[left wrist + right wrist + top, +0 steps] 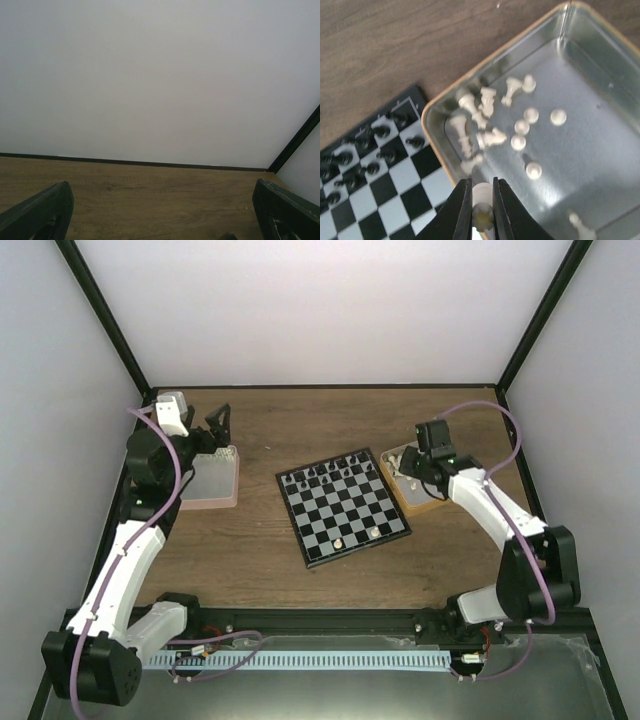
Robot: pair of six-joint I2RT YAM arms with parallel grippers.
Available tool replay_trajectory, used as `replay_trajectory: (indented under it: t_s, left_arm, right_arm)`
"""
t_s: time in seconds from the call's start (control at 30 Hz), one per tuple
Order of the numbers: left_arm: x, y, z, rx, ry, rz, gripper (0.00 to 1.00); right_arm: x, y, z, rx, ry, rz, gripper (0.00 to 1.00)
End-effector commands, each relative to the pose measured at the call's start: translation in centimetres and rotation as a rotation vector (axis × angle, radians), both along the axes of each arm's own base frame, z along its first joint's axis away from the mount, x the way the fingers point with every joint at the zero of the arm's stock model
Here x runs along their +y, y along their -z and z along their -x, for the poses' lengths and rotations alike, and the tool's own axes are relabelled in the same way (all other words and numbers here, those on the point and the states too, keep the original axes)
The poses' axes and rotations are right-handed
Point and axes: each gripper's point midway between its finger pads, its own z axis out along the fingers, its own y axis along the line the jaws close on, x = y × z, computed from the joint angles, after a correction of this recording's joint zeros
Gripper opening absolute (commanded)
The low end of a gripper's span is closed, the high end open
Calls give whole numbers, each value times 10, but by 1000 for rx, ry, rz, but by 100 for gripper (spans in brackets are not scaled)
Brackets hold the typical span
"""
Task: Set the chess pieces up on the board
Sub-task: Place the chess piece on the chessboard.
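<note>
The board (343, 505) lies mid-table with black chessmen along its far rows and two cream pieces (340, 542) near its front edge. My right gripper (482, 210) is shut on a cream-white chess piece (482, 197), held above the rim of the orange-tan tray (432, 107). Several more cream pieces (520, 127) lie loose on the tray's metal floor. In the top view the right gripper (421, 478) hangs over that tray (415, 504). My left gripper (218, 432) stands open over the pink tray (211, 480), its fingers (40, 212) wide apart with nothing between them.
The board's corner (415, 95) with black pieces (382, 132) lies just left of the orange-tan tray. Black frame posts (105, 325) rise at the table's back corners. White walls close the cell on three sides. A cable duct (320, 655) runs along the near edge.
</note>
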Motion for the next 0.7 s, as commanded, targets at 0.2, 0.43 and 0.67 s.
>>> replay_trajectory:
  t_s: [0.2, 0.43, 0.67]
  left_arm:
    - [1, -39, 26, -118, 19, 19, 100]
    - [-4, -46, 35, -143, 54, 60, 100]
    - [-12, -49, 40, -154, 111, 99, 100]
  right_arm:
    - [36, 25, 105, 173, -61, -18, 8]
    - [35, 50, 139, 215, -29, 27, 6]
    - [25, 58, 135, 186, 28, 67, 5]
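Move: The right hand already holds a white chess piece above the tray's left side. The empty right-hand end of the board's near row lies about 14 cm back, 2 cm left and 11 cm below. Of the two placed white pieces, one stands some 14 cm back and 7 cm left of the hand, the other 17 back and 14 left; the tray's middle is 1 cm ahead, 6 right. From the left hand that row end is roughly 12 cm back, 34 right, 32 below. Back towards its base and sinking, the right hand sweeps the gripped piece about 14 cm from the tray to the board's near right corner, coming down some 6 cm, mostly late. It swings left on the way, then eases slightly right as it slows, fingers tipping steeper and keeping their hold. The empty, open left hand rises and draws back a little. ##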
